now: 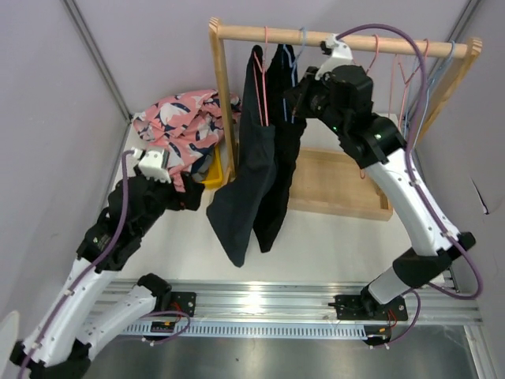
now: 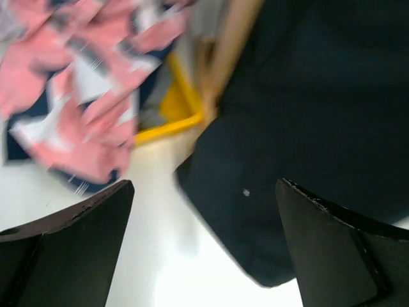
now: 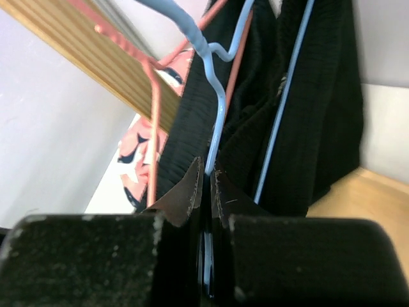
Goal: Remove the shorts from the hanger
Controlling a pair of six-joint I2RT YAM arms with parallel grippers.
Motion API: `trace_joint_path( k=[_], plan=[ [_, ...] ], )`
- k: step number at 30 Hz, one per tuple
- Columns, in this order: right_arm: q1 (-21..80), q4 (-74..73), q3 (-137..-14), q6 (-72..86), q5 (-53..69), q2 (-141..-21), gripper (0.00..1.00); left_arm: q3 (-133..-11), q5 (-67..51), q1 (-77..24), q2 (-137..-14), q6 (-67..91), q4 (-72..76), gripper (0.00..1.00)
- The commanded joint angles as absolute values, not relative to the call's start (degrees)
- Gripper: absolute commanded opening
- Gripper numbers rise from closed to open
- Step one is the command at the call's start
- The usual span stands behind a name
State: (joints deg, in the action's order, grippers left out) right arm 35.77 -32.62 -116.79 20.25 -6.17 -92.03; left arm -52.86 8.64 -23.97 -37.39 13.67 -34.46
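Two dark pairs of shorts hang from the wooden rail (image 1: 316,37): the front pair (image 1: 241,197) on a pink hanger (image 3: 155,121), the rear pair (image 1: 282,178) on a blue hanger (image 3: 217,109). My right gripper (image 1: 300,96) is up by the rail, and its wrist view (image 3: 208,173) shows it shut on the blue hanger's wire just above the black fabric (image 3: 313,128). The pink patterned shorts (image 1: 177,126) lie heaped at the left. My left gripper (image 1: 188,197) is low by the heap, open and empty (image 2: 204,188), with the front pair's hem (image 2: 300,160) just ahead.
A yellow bin (image 1: 213,172) stands under the pink heap, against the rack's left post (image 1: 223,103). A wooden tray (image 1: 339,185) lies behind the hanging shorts. Several bare hangers (image 1: 402,71) hang at the rail's right end. Grey walls close in on both sides.
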Motion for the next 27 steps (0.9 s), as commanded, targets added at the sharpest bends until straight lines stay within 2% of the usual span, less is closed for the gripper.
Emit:
trace_joint_path(
  k=[1,2,3,7,15,27],
  plan=[
    [35.95,-30.94,-115.32,19.86,-11.33,-82.89,0.00,-64.91,13.87,-34.60,-41.65,14.85,-32.87,0.99],
    [35.95,-31.89,-115.31,20.04,-12.21,-81.40,0.00,-66.60,17.11,-40.37,-43.14,14.68,-33.31,0.99],
    [35.95,-32.60,-115.31,20.21,-12.65,-80.86,0.00,-72.19,18.70,-43.39,-46.11,14.50,-33.75,0.99],
    [35.95,-35.15,-115.40,21.09,-14.33,-78.23,0.00,-81.62,22.93,-55.00,-53.77,13.19,-33.75,0.99],
    [35.95,-36.48,-111.81,22.85,-13.18,-73.31,0.00,-82.53,20.74,-72.48,-64.33,12.92,-21.46,0.99],
    [35.95,-35.86,-108.19,23.99,-12.39,-69.70,0.00,-82.18,20.56,-77.52,-73.56,14.85,-13.63,0.99]
  ],
)
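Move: The black shorts' middle hangs about 22 cm to the left hand's right, 13 cm ahead and about level with it. The dark grey shorts hang nearer, some 12 cm to the right and 12 cm ahead, also about level. The pink patterned shorts lie roughly 20 cm ahead, 6 cm left and 20 cm below. From the right hand, already pinching the blue hanger, the black shorts' middle is about 5 cm ahead, 3 cm left and 15 cm below. Sweeping right by about 30 cm and drawing back some 10 cm, the open left hand goes past the near side of the dark grey shorts towards the black ones, rising and then sinking partway while turning clockwise roughly 40 degrees. The right hand keeps its pinch on the blue hanger and pulls back and right, lifting, then easing down a little. ##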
